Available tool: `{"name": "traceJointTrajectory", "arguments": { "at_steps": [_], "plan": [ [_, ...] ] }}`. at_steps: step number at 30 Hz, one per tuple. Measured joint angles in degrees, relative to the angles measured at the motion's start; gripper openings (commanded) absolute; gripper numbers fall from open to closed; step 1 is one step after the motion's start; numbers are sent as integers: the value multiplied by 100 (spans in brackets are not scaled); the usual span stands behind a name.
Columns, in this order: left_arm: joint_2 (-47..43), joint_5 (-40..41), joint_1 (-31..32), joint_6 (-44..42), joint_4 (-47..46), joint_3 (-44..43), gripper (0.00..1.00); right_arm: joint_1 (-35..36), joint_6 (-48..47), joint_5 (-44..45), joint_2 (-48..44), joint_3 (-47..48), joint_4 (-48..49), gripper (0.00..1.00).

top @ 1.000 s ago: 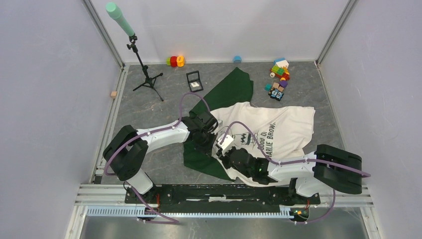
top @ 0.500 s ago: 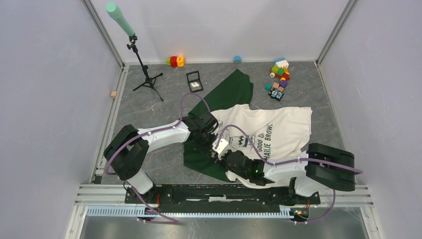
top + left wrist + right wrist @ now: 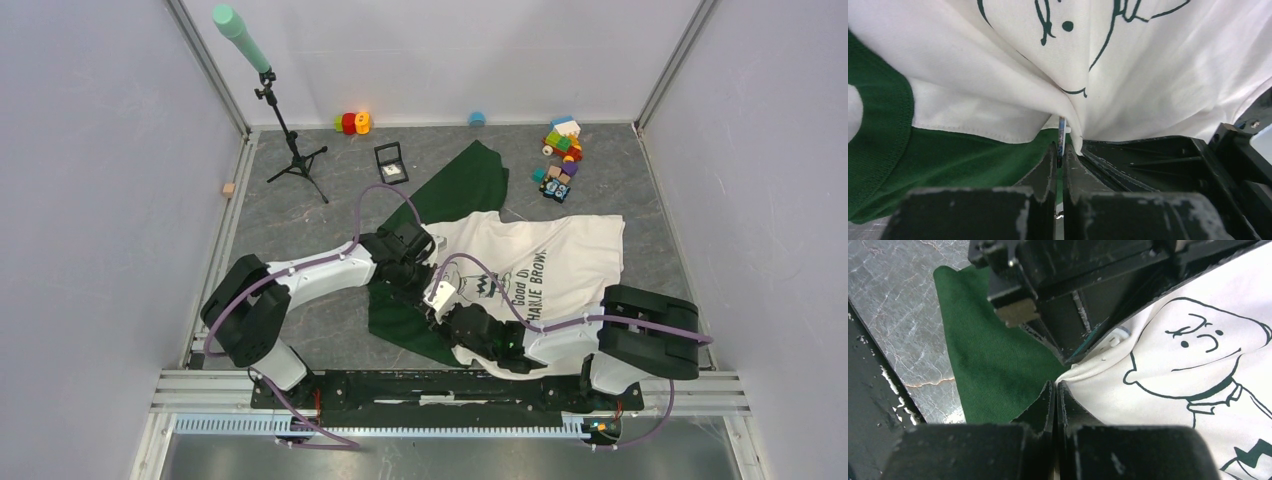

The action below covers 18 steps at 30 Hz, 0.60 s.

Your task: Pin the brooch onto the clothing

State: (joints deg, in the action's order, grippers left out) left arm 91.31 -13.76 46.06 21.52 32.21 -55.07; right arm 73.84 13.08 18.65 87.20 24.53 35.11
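The clothing (image 3: pixel 560 260), a cream T-shirt with green sleeves and a cartoon boy print, lies crumpled in the middle of the table. My left gripper (image 3: pixel 1059 150) is shut on the brooch (image 3: pixel 1062 135), a thin disc seen edge-on that pokes up into a fold of white cloth. My right gripper (image 3: pixel 1054 385) is shut on a pinch of the clothing (image 3: pixel 1168 405) at the seam beside the green sleeve (image 3: pixel 993 365), and the cloth is drawn to a peak there. From above, the left gripper (image 3: pixel 415 268) and right gripper (image 3: pixel 438 303) meet tip to tip over the shirt's left side.
A small black box (image 3: pixel 391 162) lies open at the back beside a tripod (image 3: pixel 290 150) with a green-tipped pole. Toy blocks (image 3: pixel 558 160) and a red and yellow toy (image 3: pixel 352 122) sit along the back wall. A wooden cube (image 3: pixel 229 189) rests at the left edge.
The right arm has drawn back and to the left, dragging the shirt's right edge slightly left. The left gripper shifted a little up and left. Both stayed shut.
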Motion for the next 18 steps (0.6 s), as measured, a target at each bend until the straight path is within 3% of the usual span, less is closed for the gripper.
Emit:
{"name": "traceJointTrajectory", "arguments": {
  "at_steps": [9,10,14,18],
  "plan": [
    [-225,-280,-122,9,-201,114,2,-2,66,-20,2,0,125,0],
    [-225,-297,-129,9,-210,116,2,-2,63,-20,-7,0,120,7],
    [-289,-337,-181,9,-249,142,2,0,55,2,-444,-33,-105,60],
    [-417,-400,-269,9,-310,149,2,46,2,184,-1572,-282,-417,82]
  ]
}}
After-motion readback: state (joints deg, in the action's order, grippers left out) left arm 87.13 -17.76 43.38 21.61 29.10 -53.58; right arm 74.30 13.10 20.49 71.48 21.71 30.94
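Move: The left fingers still hold the brooch on edge, with the white shirt fold it is being pinned to about 1 cm ahead and 1 cm to their right. The printed face lies some 5 cm ahead and 4 cm right of that hand, 3 cm lower; the collar about 8 cm ahead, 6 cm left and 4 cm below. From the right hand, still pinching the cloth's near edge, the fold at the brooch is roughly 2 cm ahead and 1 cm left, level. Upward, after a short, almost still hold, the right hand opens its fingers wide around the pinched cloth and pulls away from the brooch, climbing about 6 cm with a slight drift to its right and a roll of under 10 degrees. The left hand keeps its grip on the brooch and eases up some 2 cm and slightly forward, tilting a few degrees. ##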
